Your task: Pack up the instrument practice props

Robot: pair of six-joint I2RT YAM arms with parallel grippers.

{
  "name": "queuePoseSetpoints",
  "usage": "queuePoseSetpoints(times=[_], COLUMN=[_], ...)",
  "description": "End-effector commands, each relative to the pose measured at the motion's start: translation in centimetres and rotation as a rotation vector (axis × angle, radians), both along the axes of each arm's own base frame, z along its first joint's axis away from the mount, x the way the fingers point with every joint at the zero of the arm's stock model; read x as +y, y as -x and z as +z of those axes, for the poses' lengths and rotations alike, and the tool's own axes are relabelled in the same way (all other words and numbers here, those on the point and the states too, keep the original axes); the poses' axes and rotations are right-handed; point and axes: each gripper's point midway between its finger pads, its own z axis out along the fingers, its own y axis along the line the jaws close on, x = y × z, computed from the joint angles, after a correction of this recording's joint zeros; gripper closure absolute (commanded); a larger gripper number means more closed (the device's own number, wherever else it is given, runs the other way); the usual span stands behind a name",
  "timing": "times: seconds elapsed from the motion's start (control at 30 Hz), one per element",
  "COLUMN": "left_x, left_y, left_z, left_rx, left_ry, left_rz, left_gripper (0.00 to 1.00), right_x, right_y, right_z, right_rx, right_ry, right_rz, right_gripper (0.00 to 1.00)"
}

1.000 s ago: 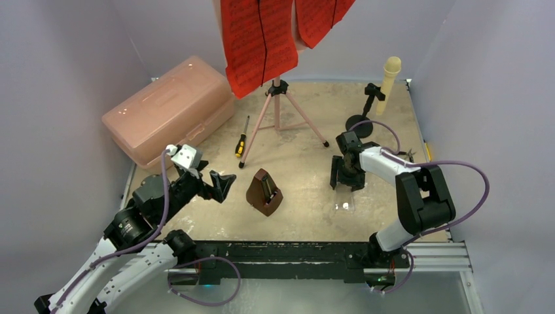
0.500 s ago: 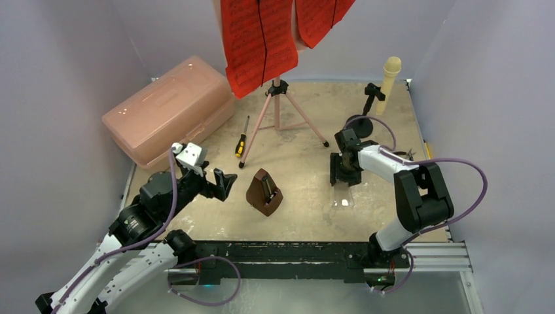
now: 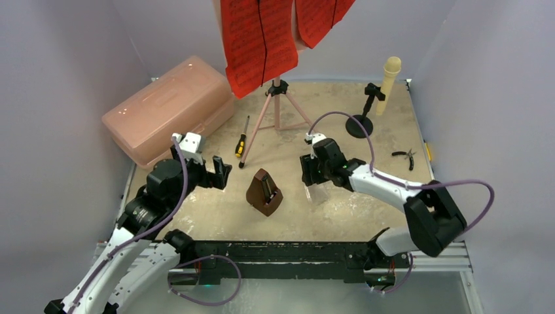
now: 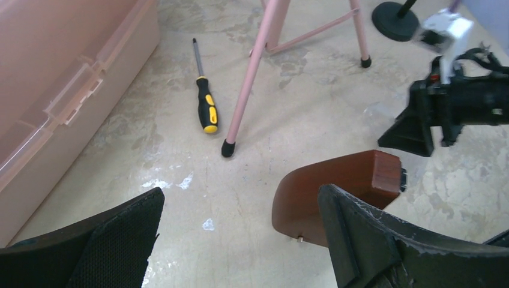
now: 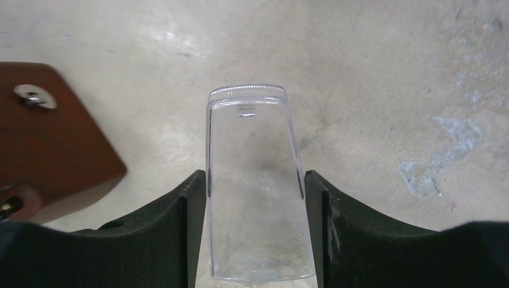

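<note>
The brown pyramid metronome [image 3: 265,193] stands mid-table and also shows in the left wrist view [image 4: 336,192] and the right wrist view [image 5: 48,132]. My left gripper [image 3: 219,175] is open and empty just left of it [image 4: 240,192]. My right gripper [image 3: 313,180] is shut on a clear plastic cover [image 5: 255,186], held just right of the metronome. The pink tripod stand [image 3: 278,111] at the back carries the red sheet-music pages [image 3: 258,39]. The cream microphone [image 3: 389,75] sits in a black holder at the back right.
The translucent pink lidded box [image 3: 167,108] lies shut at the back left. A yellow-and-black screwdriver [image 3: 242,140] lies by the tripod's left leg. Black pliers [image 3: 406,156] lie near the right edge. The microphone holder's round base [image 3: 358,125] stands behind my right arm.
My right arm has swung left with the clear cover, from the right side of the table to just beside the metronome. My left gripper has shifted slightly towards the back.
</note>
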Motion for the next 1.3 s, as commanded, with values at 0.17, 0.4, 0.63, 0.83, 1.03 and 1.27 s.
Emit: queuePoseSetpoints(times=[0.17,0.4,0.63,0.83,1.03,1.27], left_x=[0.4,-0.1,-0.8,-1.7,-2.4,-2.9], left_y=[-2.2,-2.5,-2.5,-2.6,-2.7,-2.5], left_z=[-0.2,-0.3,-0.6,-0.9,-1.2,-1.5], left_rx=[0.044,0.059,0.079,0.099,0.118,0.132], left_ry=[0.053,0.102,0.120,0.137,0.145,0.161], left_rz=[0.047,0.011,-0.024,-0.063,-0.099,-0.125], left_gripper=[0.01,0.01,0.01,0.01,0.01,0.01], right_x=[3.6,4.7,5.9,7.4,9.1,10.1], right_y=[-0.4,1.5,4.1,6.3,8.4,9.0], right_z=[6.4,11.5,15.6,17.1,18.9,18.9], right_rx=[-0.314,-0.531,-0.701,-0.785,-0.870,-0.907], right_ry=[-0.272,-0.438,-0.547,-0.606,-0.673,-0.699], right_rz=[0.139,0.223,0.309,0.366,0.396,0.419], right_gripper=[0.69,0.69,0.68,0.68,0.71,0.72])
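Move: The right hand already pinches the clear cover. The metronome it belongs to stands about 12 cm to its left and 4 cm back, at nearly the same height. The near foot of the music stand is some 20 cm left and 6 cm ahead; the screwdriver lies about 20 cm left and 14 cm ahead, both some 6 cm lower. From the empty left hand the metronome is roughly 10 cm right, 3 cm ahead and 21 cm below. Still pinching the clear cover by its sides, the right hand lifts it some 18 cm, drawing back and left to above the metronome's right side while the wrist swings about 65 degrees, fingers from steeply down to leftward and slightly up. The open left hand eases forward and down, then rightward, nearing the metronome by a few centimetres. ##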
